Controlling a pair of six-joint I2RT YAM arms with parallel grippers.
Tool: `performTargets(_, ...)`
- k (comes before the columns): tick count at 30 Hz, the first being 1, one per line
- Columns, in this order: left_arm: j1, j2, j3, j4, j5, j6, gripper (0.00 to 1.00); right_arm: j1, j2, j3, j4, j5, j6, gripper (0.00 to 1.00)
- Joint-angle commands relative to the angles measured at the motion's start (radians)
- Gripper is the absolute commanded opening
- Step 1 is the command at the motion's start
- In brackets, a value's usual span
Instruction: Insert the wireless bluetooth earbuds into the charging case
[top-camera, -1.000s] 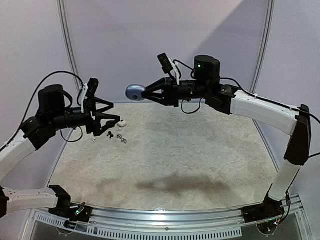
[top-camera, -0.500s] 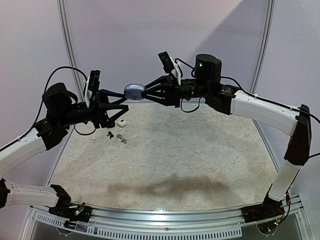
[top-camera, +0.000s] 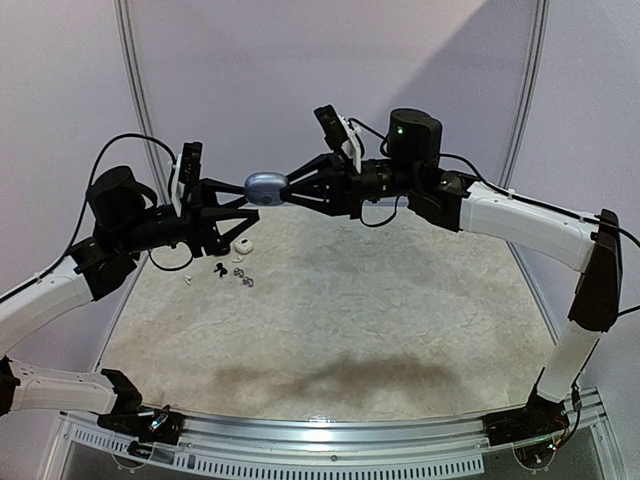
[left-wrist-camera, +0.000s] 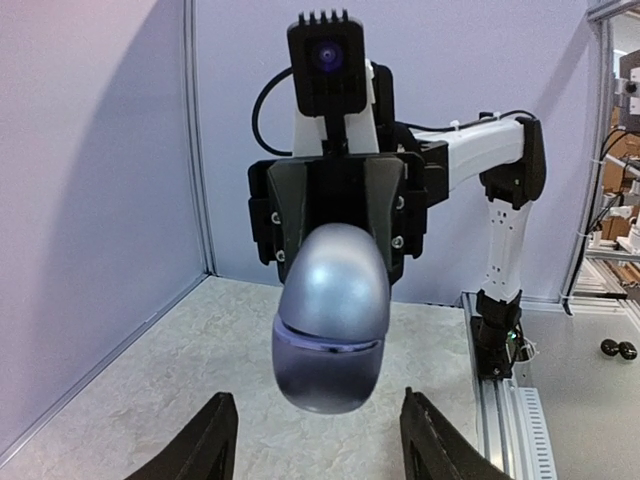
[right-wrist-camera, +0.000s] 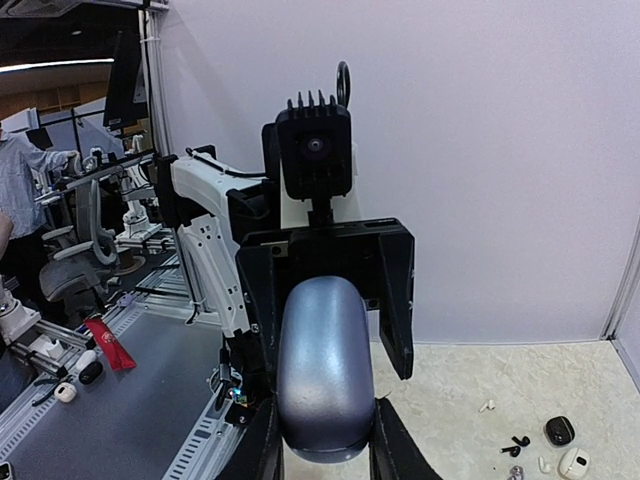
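Observation:
A rounded silvery-blue charging case (top-camera: 265, 186) hangs in mid-air above the far left of the table, with my right gripper (top-camera: 287, 187) shut on it. In the right wrist view the case (right-wrist-camera: 325, 360) fills the space between the fingers. My left gripper (top-camera: 247, 206) faces it from the left. Its jaws are open and stand on either side of the case's free end (left-wrist-camera: 330, 330) with a gap on each side. Tiny loose earbuds (top-camera: 240, 270), black, white and silvery, lie on the table below, and some earbuds (right-wrist-camera: 515, 443) also show in the right wrist view.
A small white case (top-camera: 243, 245) lies by the earbuds, and a lone white bud (top-camera: 187, 281) lies further left. The right wrist view also shows a black case (right-wrist-camera: 559, 430) and a white case (right-wrist-camera: 573, 462). Purple walls stand close behind.
My left arm has risen and swung right towards the held case, and its jaws have narrowed around the case's end. My right gripper has carried the case slightly left.

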Motion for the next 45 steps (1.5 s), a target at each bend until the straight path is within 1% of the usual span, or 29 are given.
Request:
performTargets(1, -0.005, -0.002, 0.019, -0.017, 0.047, 0.027, 0.56, 0.010, -0.018, -0.002, 0.024, -0.020, -0.003, 0.00)
performTargets(6, -0.028, 0.000, 0.024, -0.005, 0.096, 0.015, 0.54, 0.011, -0.008, 0.000, 0.013, -0.013, -0.008, 0.00)
performTargets(12, -0.032, 0.003, 0.044, 0.004, 0.079, -0.019, 0.48, 0.012, -0.005, -0.002, -0.010, -0.012, -0.025, 0.00)
performTargets(17, -0.033, 0.009, 0.053, 0.011, 0.064, -0.016, 0.48, 0.016, 0.000, -0.002, -0.019, -0.024, -0.039, 0.00)
performTargets(18, -0.033, 0.009, 0.054, 0.011, 0.065, -0.013, 0.46, 0.015, 0.000, -0.002, -0.020, -0.023, -0.041, 0.00)
performTargets(20, -0.033, 0.011, 0.052, 0.010, 0.074, -0.010, 0.38, 0.016, 0.002, -0.002, -0.022, -0.016, -0.041, 0.00)
performTargets(23, -0.034, 0.009, 0.046, 0.001, 0.084, 0.001, 0.24, 0.017, 0.002, -0.002, -0.019, -0.010, -0.041, 0.00)
performTargets(25, -0.034, 0.009, 0.042, -0.007, 0.088, 0.011, 0.11, 0.016, 0.002, -0.002, -0.016, -0.006, -0.040, 0.00)
performTargets(26, -0.034, 0.009, 0.041, -0.009, 0.086, 0.015, 0.01, 0.016, 0.002, -0.002, -0.015, -0.004, -0.038, 0.00)
performTargets(28, -0.034, 0.008, 0.040, -0.015, 0.083, 0.023, 0.00, 0.015, 0.004, -0.002, -0.013, 0.007, -0.036, 0.00)
performTargets(29, -0.034, 0.008, 0.040, -0.019, 0.083, 0.028, 0.00, 0.016, 0.004, -0.002, -0.012, 0.020, -0.036, 0.02)
performTargets(32, -0.035, 0.005, 0.039, -0.044, 0.065, 0.065, 0.00, 0.016, 0.004, -0.002, -0.015, 0.091, -0.019, 0.37)
performTargets(33, -0.038, 0.003, 0.039, -0.061, 0.051, 0.089, 0.00, 0.017, 0.004, -0.002, -0.012, 0.113, -0.016, 0.45)
performTargets(34, -0.042, 0.002, 0.040, -0.081, 0.036, 0.123, 0.00, 0.016, 0.006, -0.001, -0.005, 0.125, -0.013, 0.50)
performTargets(36, -0.054, -0.001, 0.043, -0.116, 0.004, 0.184, 0.00, 0.020, 0.015, 0.007, 0.003, 0.139, -0.002, 0.52)
performTargets(38, -0.065, 0.000, 0.048, -0.138, -0.010, 0.228, 0.00, 0.024, 0.031, 0.027, -0.013, 0.149, 0.002, 0.52)
performTargets(42, -0.076, -0.002, 0.058, -0.167, -0.021, 0.288, 0.00, 0.028, 0.062, 0.061, -0.057, 0.173, -0.012, 0.48)
performTargets(45, -0.078, -0.004, 0.061, -0.186, -0.042, 0.313, 0.00, 0.027, 0.067, 0.068, -0.076, 0.184, -0.028, 0.48)
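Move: The charging case, shut and still pinched in the right fingers, has its middle about 4 cm to the left hand's right, 1 cm back and 2 cm above it, with the right fingertips some 7 cm to the right, 1 cm back and 1 cm up. From the right hand the case's middle lies about 3 cm left, straight ahead 0 and 1 cm up; the left fingertips are roughly 7 cm left, 1 cm forward and 1 cm down. The left hand eases back about 1.5 cm, rises slightly and closes its fingers on the lower part of the charging case while the right holds nearly still, drifting back a little. The right fingers then open, letting go of their pinch, and shift about 2 cm forward and 1.5 cm left around the lid, as the left sinks 2.5 cm and tilts some 10 degrees. ##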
